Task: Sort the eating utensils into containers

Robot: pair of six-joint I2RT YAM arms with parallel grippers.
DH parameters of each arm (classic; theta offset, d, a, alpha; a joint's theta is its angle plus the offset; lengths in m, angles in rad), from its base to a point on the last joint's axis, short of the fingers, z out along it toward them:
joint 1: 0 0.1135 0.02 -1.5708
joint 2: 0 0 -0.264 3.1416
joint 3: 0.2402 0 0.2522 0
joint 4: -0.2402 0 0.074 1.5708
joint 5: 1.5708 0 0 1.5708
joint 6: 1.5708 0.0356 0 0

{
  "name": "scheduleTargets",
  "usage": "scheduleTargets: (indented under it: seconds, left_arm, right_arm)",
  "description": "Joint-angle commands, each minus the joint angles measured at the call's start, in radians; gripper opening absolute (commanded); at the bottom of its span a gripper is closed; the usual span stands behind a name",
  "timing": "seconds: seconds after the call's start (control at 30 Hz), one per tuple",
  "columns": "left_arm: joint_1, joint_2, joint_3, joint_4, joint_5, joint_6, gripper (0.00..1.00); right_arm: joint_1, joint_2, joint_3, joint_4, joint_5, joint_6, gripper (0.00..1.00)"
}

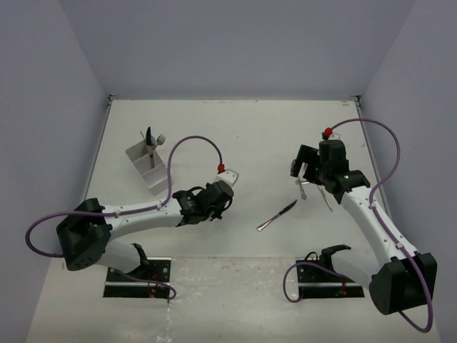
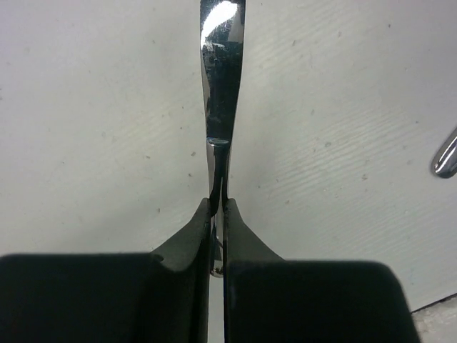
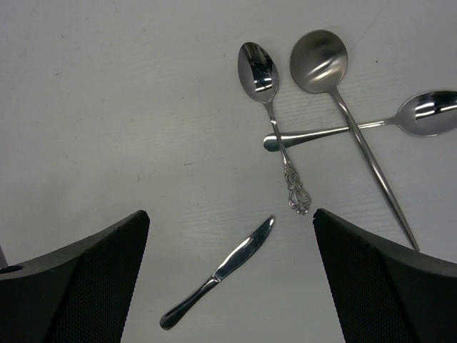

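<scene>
My left gripper (image 2: 218,204) is shut on a slim shiny silver knife (image 2: 223,86) that runs straight out from the fingertips. In the top view this gripper (image 1: 227,179) is near the table's middle, right of the grey container (image 1: 141,161), which holds a fork and a dark-bladed knife (image 1: 151,138). My right gripper (image 3: 230,218) stands wide open above the table with nothing between its fingers. Below it lie a table knife (image 3: 221,268), an ornate-handled spoon (image 3: 258,68), a round-bowled spoon (image 3: 319,51) and a third spoon (image 3: 428,113) crossing both handles.
The table knife (image 1: 277,215) lies between the two arms. A rounded utensil end (image 2: 446,157) shows at the right edge of the left wrist view. Purple cables loop over both arms. Walls close the table on three sides.
</scene>
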Motion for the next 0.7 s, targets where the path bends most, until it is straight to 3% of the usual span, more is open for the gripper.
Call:
scheduleTargets:
  seconds: [0.0, 0.13, 0.23, 0.27, 0.3, 0.33, 0.37, 0.4, 0.43, 0.53, 0.67]
  left_arm:
    - [0.021, -0.023, -0.011, 0.068, -0.074, 0.033, 0.00]
    - [0.038, -0.057, -0.016, 0.031, -0.175, -0.012, 0.00]
    - [0.072, -0.134, -0.066, 0.114, -0.283, 0.028, 0.00]
    - [0.081, -0.195, -0.091, 0.169, -0.315, 0.071, 0.00]
    - [0.109, -0.235, -0.123, 0.332, -0.371, 0.129, 0.00]
    - [0.138, -0.275, -0.192, 0.440, -0.364, 0.255, 0.00]
    - [0.176, -0.360, -0.224, 0.535, -0.323, 0.307, 0.00]
    - [0.274, -0.399, -0.247, 0.667, -0.188, 0.348, 0.00]
    - [0.320, -0.430, -0.270, 0.697, -0.119, 0.426, 0.00]
    - [0.420, -0.494, -0.266, 0.729, -0.009, 0.608, 0.00]
    - [0.557, -0.508, -0.284, 0.732, 0.109, 0.738, 0.00]
  right_arm:
    - [0.004, -0.026, 0.010, 0.013, 0.039, -0.012, 0.99]
    - [0.004, -0.032, 0.015, 0.007, 0.039, -0.014, 0.99]
    - [0.004, -0.032, 0.015, 0.015, 0.039, -0.015, 0.99]
    - [0.002, -0.031, 0.015, 0.016, 0.039, -0.015, 0.99]
    - [0.004, -0.029, 0.015, 0.019, 0.036, -0.017, 0.99]
    - [0.004, -0.026, 0.018, 0.018, 0.033, -0.017, 0.99]
    - [0.004, -0.023, 0.023, 0.016, 0.028, -0.018, 0.99]
    - [0.004, -0.017, 0.026, 0.015, 0.019, -0.018, 0.99]
    - [0.004, -0.015, 0.026, 0.012, 0.014, -0.020, 0.99]
    - [0.004, -0.012, 0.040, 0.002, 0.024, -0.023, 0.99]
    - [0.004, -0.008, 0.055, -0.007, 0.037, -0.025, 0.99]
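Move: The left hand already holds a knife by its handle, some 6 cm above the table. The container's middle lies about 17 cm ahead of it, 26 cm to its left and roughly level. The forks standing in the container are about 24 cm ahead and 22 cm left, and the knife left on the table is level with the hand, some 21 cm to its right. From the right hand the container is about 58 cm left, 8 cm ahead and 10 cm lower. Keeping its pinch on the knife's handle, the left hand sets off slowly forward and left, then speeds up and climbs strongly, ending about 16 cm higher, 14 cm farther left and 12 cm farther forward, up and across towards the container. On the way the wrist tips up by some 45 degrees, so the fingers swing from steeply down towards level, with a slight counter-clockwise turn, and they stay shut. ##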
